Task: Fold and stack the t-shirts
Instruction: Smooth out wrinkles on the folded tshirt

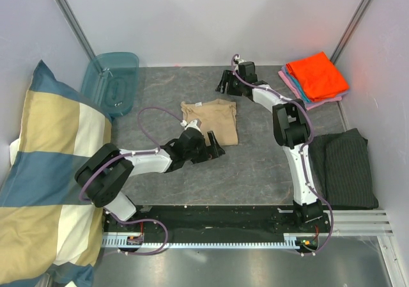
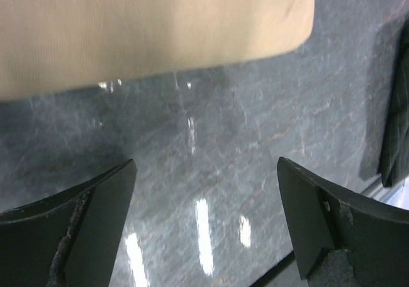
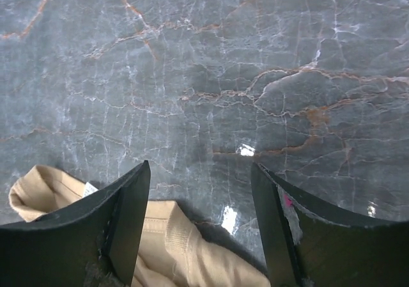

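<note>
A folded tan t-shirt (image 1: pixel 211 121) lies mid-table. My left gripper (image 1: pixel 216 148) hovers open just off its near edge. In the left wrist view the tan t-shirt (image 2: pixel 153 31) fills the top, and only bare table shows between the wide-apart fingers (image 2: pixel 96 223). My right gripper (image 1: pixel 222 85) stands open at the shirt's far edge. In the right wrist view the tan t-shirt's collar end (image 3: pixel 185 255) lies low between the fingers (image 3: pixel 124 217), not pinched. A stack of folded t-shirts, orange (image 1: pixel 317 75) on top of blue and pink, sits at the back right.
A dark grey striped cloth (image 1: pixel 348 165) lies on the right, its edge showing in the left wrist view (image 2: pixel 396 127). A big blue-and-cream checked pillow (image 1: pixel 51 172) leans on the left. A teal bin (image 1: pixel 112 82) stands at the back left. White walls enclose the table.
</note>
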{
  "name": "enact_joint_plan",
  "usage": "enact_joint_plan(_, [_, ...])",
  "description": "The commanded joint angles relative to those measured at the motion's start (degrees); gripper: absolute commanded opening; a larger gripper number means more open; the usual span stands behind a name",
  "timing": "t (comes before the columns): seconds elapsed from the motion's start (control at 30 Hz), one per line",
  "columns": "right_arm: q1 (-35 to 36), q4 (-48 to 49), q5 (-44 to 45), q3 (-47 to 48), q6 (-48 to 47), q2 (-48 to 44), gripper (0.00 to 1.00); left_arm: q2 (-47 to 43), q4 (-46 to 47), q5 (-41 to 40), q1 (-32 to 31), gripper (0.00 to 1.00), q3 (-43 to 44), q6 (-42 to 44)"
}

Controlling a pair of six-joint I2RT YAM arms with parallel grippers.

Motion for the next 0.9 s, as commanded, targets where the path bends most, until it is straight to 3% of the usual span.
enact_joint_plan(0.0, [0.0,0.1,-3.7,-5.5,-0.4,-2.4,0.72,3.9,4.1,-4.4,0.0,0.99,1.3,-1.9])
enact_joint_plan(0.27, [0.0,1.9,-4.6,-25.5,0.4,-13.8,0.72,8.5,4.3,-5.8,3.3,0.99,1.8,-1.8])
enact_joint_plan(0.53, [0.1,10.0,-10.7,-40.9,6.2,-21.5,0.71,6.1,1.2,-6.8,10.1,0.99,-0.5,-0.3])
enact_joint_plan(0.87, [4.9,12.6,-8.7,-60.2,8.9,-31.1,0.71,5.5,-0.7,-7.2,17.6,0.99,-0.4,2.2])
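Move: The folded tan t-shirt's middle lies about 12 cm ahead of the left hand and 3 cm to its left, that hand hovering just short of the near edge. From the right hand, beyond the far edge, it is some 20 cm back and 5 cm to the left. Both hands are low, about 2 cm above it. The red-topped stack is roughly 34 cm to the right hand's right and 1 cm ahead; the teal bin is some 33 cm ahead of the left hand and 38 cm to its left. The right hand sweeps low and almost straight back for about 18 cm from the bare table onto the t-shirt's far right corner, its fingers staying part open with the bunched cloth coming between them while the wrist tips over by some 10 to 15 degrees. At the same time the wide-open left hand slides level into the near edge, going forward and then curving left as well, about 10 cm forward and 7 cm left in all, and turning about 20 degrees counter-clockwise as it comes against that edge. ##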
